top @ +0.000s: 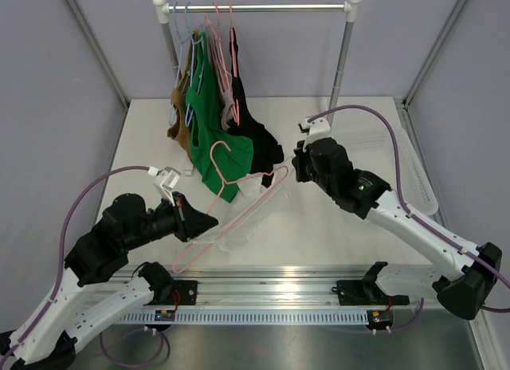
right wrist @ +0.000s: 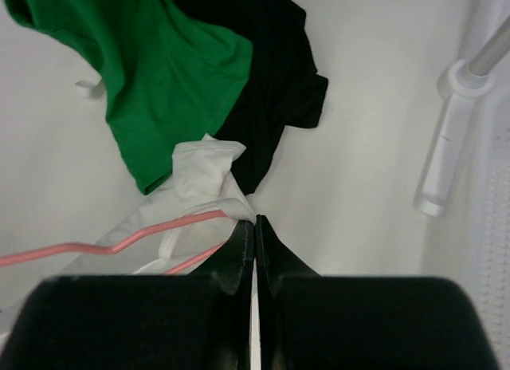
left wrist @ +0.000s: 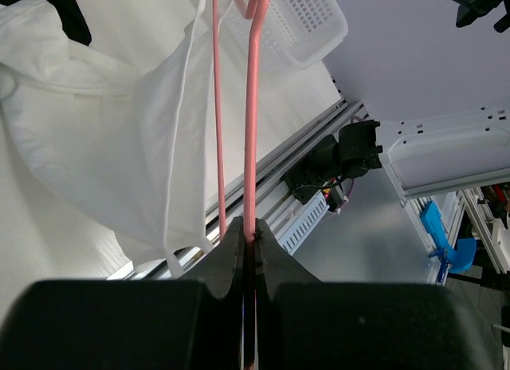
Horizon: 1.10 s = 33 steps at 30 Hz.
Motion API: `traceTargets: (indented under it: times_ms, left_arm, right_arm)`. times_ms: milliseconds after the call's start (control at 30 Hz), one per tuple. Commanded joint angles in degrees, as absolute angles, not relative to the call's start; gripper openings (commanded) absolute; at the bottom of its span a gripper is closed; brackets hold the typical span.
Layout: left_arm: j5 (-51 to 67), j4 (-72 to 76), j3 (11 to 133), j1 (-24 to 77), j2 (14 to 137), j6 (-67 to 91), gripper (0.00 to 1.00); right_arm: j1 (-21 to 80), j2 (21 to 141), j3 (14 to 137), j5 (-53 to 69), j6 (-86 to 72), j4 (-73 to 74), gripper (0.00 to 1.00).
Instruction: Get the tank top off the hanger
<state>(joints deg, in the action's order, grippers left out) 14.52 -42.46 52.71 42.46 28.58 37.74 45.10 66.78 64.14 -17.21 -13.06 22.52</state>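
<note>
A pink hanger lies slanted over the table with a white tank top hanging loosely on it. My left gripper is shut on the hanger's left shoulder; in the left wrist view the pink wire runs straight out of the closed jaws, with the tank top draped to the left. My right gripper is shut at the hanger's far end. In the right wrist view its tips pinch the white fabric where it wraps the pink hanger.
A clothes rack at the back holds several hangers with green, black and brown garments, reaching the table. A white basket lies at the right. The rack post stands right of my right gripper.
</note>
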Motion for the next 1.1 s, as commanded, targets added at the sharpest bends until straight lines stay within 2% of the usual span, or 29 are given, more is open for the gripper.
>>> traceTargets:
  times_ms: [0, 267, 467, 567, 733, 867, 1067]
  left_arm:
    - [17.4, -40.6, 52.3, 42.6, 27.7, 35.4, 0.00]
    - [22.3, -33.8, 49.8, 42.6, 24.8, 38.2, 0.00]
    - [19.4, -22.4, 47.0, 42.6, 22.5, 40.6, 0.00]
    - [16.1, -13.1, 44.5, 42.6, 22.6, 40.6, 0.00]
    - [14.9, 15.5, 38.1, 42.6, 24.8, 41.6, 0.00]
    - [12.5, 34.0, 36.5, 42.8, 32.7, 40.2, 0.00]
    - [13.5, 56.2, 40.8, 44.2, 45.7, 30.8, 0.00]
  right_arm:
    - [44.3, 69.2, 68.6, -27.3, -11.6, 24.5, 0.00]
    - [36.5, 70.1, 67.9, -21.0, -14.9, 26.8, 0.00]
    - [36.6, 60.0, 63.6, -10.0, -15.6, 25.8, 0.00]
    - [36.5, 52.1, 59.9, -5.0, -17.6, 24.5, 0.00]
    - [36.5, 42.1, 56.6, 4.6, -19.3, 24.1, 0.00]
    - [36.6, 38.9, 56.2, 14.0, -19.1, 25.0, 0.00]
    - [36.5, 34.5, 58.8, 17.3, -19.7, 30.0, 0.00]
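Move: The right hand already pinches the tank top's strap, with the hanger's right end only about 2 cm to its left and 1 cm below. The black garment's lower part lies some 14 cm ahead, 9 cm left and 20 cm down; the green one 11 cm ahead, 16 cm left, 22 cm down. From the left hand, already holding the hanger, that right end is about 16 cm ahead, 16 cm right and 2 cm lower. Strap still pinched, the right hand goes forward-right, then 15 cm back and up; left lifts and tilts hanger. ##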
